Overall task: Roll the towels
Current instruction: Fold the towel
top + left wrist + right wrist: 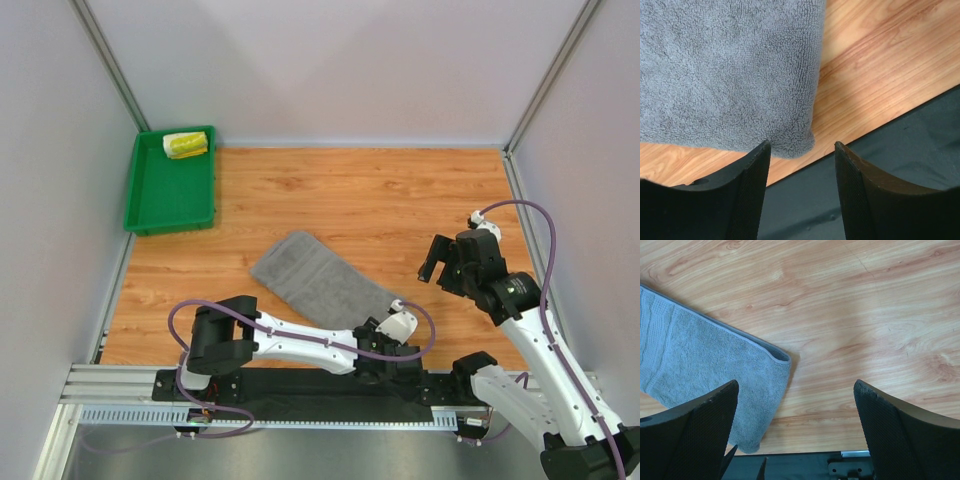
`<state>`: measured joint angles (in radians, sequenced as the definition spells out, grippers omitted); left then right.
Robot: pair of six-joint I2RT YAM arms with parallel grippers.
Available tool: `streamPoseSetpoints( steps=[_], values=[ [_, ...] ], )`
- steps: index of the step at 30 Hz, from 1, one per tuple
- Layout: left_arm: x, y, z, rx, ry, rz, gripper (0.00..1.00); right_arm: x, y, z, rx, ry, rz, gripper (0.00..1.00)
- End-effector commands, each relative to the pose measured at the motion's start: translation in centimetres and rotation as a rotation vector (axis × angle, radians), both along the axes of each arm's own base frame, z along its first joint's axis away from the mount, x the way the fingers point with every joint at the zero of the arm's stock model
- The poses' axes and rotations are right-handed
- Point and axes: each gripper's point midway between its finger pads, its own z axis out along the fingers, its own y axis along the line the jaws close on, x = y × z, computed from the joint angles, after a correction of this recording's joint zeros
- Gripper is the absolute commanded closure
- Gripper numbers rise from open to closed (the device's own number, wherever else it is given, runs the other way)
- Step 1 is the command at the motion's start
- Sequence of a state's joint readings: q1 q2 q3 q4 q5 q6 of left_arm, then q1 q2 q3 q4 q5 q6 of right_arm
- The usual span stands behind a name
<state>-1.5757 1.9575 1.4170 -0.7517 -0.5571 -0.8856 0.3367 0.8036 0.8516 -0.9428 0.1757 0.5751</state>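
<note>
A grey towel [320, 280] lies flat and folded on the wooden table, set at a slant. Its near corner [790, 140] sits just ahead of my left gripper [801, 145], which hangs low over the table's near edge. That gripper [383, 322] is open, and nothing is between its fingers. My right gripper [438, 272] hovers to the right of the towel, wide open and empty. In the right wrist view the towel's end [705, 365] lies to the left of the right gripper [796, 383]. A rolled white-yellow towel [185, 145] rests in the tray's far corner.
A green tray [165, 195] stands at the back left against the wall. A black mat [900, 165] and a metal rail [110, 385] run along the near edge. Grey walls close in the table on three sides.
</note>
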Motion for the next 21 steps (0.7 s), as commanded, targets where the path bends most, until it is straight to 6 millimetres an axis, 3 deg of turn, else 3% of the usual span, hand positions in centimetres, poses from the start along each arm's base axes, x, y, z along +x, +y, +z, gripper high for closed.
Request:
streamPoseSetpoints(
  steps=[1,11,14,15,17,21],
  values=[
    [0.0,-0.7,0.1,-0.019,-0.007,0.035,0.39,0.5,0.2,1.2,0.008,-0.031,0.012,0.03],
    [-0.1,0.5,-2.7,0.002,0.025,0.072,0.43,0.6,0.5,0.8,0.015,-0.018,0.024,0.03],
    [0.0,0.7,-4.1,-0.005,0.057,0.076,0.64,0.5,1.2,0.6,0.041,-0.011,0.053,0.04],
    [0.0,1.1,-4.6,0.001,0.066,0.074,0.8,0.3,2.0,0.4,0.072,0.0,0.085,0.04],
    [0.4,1.2,-4.8,-0.007,0.075,0.089,0.98,-0.1,3.5,0.1,0.133,0.031,0.145,0.07],
    [0.5,1.4,-3.5,-0.051,0.069,0.095,1.0,-1.1,5.1,-1.3,0.212,0.11,0.177,0.07]
  ],
)
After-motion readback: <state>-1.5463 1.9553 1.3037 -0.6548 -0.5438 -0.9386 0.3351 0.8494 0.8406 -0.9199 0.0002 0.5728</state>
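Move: The grey folded towel's near right corner lies almost under the left fingers, about 1 cm ahead, 1 cm to the left and 3 cm below. The towel's far right corner is some 14 cm ahead of this hand and 8 cm to its right; its far left end is roughly 26 cm ahead and 21 cm left. From the right hand, that far right corner is level, about 3 cm left and 15 cm below, and the near right corner is 13 cm back and 12 cm left. The left hand, its fingers already partly open astride the grey towel's near right corner, sinks about 3 cm onto it, easing a little left and forward in the second half as the fingers shut fully and pinch the corner. The right hand, holding nothing and still open wide, stays almost put at first, then swings some 3 cm left towards the space over the towel's far right corner, rolling a little so its left side rises, still well above the table. ##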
